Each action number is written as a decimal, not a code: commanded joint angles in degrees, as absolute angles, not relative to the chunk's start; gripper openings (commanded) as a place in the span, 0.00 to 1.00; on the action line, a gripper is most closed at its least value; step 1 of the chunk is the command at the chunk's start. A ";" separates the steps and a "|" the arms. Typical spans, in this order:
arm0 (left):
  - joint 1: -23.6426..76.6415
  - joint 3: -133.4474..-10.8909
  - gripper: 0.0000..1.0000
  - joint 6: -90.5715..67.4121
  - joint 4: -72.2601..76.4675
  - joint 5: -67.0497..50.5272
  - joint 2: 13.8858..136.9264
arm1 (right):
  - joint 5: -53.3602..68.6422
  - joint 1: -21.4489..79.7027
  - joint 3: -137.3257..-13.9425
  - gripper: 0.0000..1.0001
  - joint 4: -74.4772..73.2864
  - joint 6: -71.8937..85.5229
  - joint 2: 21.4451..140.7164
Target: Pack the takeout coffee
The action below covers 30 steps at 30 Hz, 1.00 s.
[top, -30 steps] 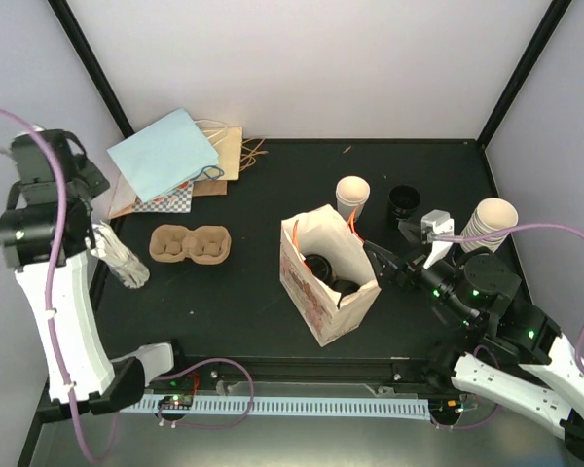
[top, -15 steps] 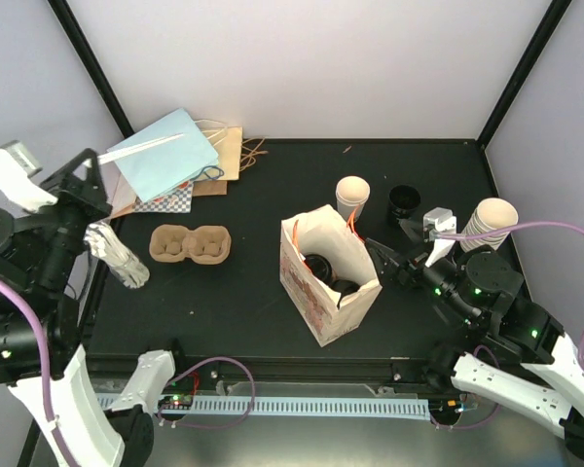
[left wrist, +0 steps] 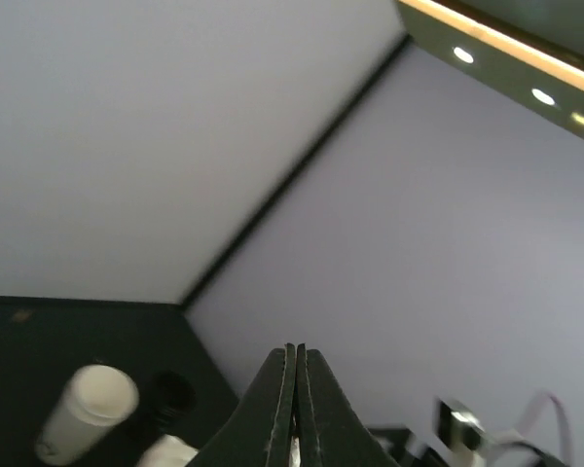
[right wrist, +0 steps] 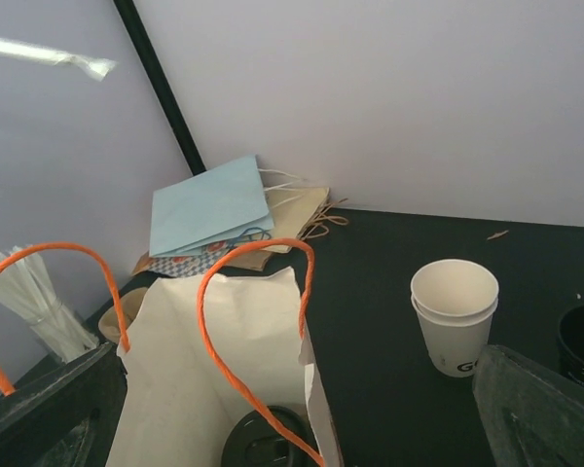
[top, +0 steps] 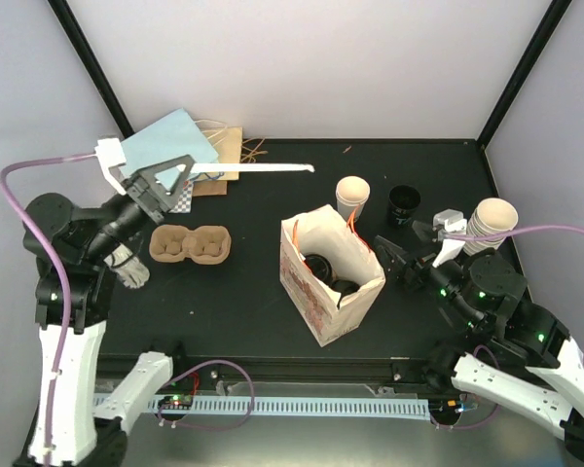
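Two lidded takeout coffee cups (top: 323, 268) stand inside the open cream paper bag (top: 316, 309) with orange handles; one black lid (right wrist: 268, 443) shows in the right wrist view. My right gripper (top: 391, 259) is open just right of the bag's rim, its jaws (right wrist: 302, 389) framing the bag mouth with nothing between them. My left gripper (top: 187, 167) hangs high over the table's left side, shut on a long white wrapped straw (top: 268, 169) that points right. In the left wrist view its fingertips (left wrist: 295, 355) press together.
A brown pulp cup tray (top: 190, 242) lies left of the bag. Stacked empty cups (top: 352, 195), a black cup (top: 404, 202) and a taller cup stack (top: 492, 222) sit at the back right. A holder of straws (top: 122, 261) and flat bags (top: 170, 156) are at the left.
My left arm has swung from the left edge in over the table, carrying the straw out to the right. The right gripper has shifted slightly right and stays open.
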<state>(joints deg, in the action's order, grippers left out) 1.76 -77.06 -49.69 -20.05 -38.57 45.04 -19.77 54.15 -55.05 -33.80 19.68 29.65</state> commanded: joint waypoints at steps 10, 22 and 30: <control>26.55 -89.02 0.02 -26.87 -28.37 -32.64 56.72 | -24.69 54.23 -56.96 1.00 -37.00 22.24 27.51; 29.57 -87.24 0.01 -17.06 -36.26 -37.69 58.91 | -24.59 54.23 -56.46 1.00 -36.79 23.29 27.34; 33.95 -89.28 0.02 -12.90 -41.90 -37.87 63.74 | -24.43 54.23 -55.29 1.00 -37.30 24.97 26.08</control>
<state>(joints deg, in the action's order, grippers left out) 31.79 -86.59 -16.58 -38.02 -36.36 62.11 -23.46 54.15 -55.57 -36.93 23.49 27.59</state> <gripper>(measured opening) 0.015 1.000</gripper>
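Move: The left hand holds a long white straw high over the table. The coffee bag, where the straw is going, stands about 25 cm to its right, 5 cm ahead and 38 cm below. The white cups stand roughly 26 cm ahead and 31 cm right, the black cup 24 cm ahead and 44 cm right, the cup tray 17 cm ahead and 10 cm left, all nearly 50 cm below. From the right hand the bag is about 7 cm ahead, 11 cm left and 23 cm below. Rightwards towards the bag, about 13 cm in all, the left hand carries the straw: a quick first sweep, a brief check while the wrist rolls its left side up, then on to the right while sinking some 7 cm. The fingers swing clockwise and keep their pinch on the straw, bringing its free end over the opening; the open right hand eases 2 cm to the right. ##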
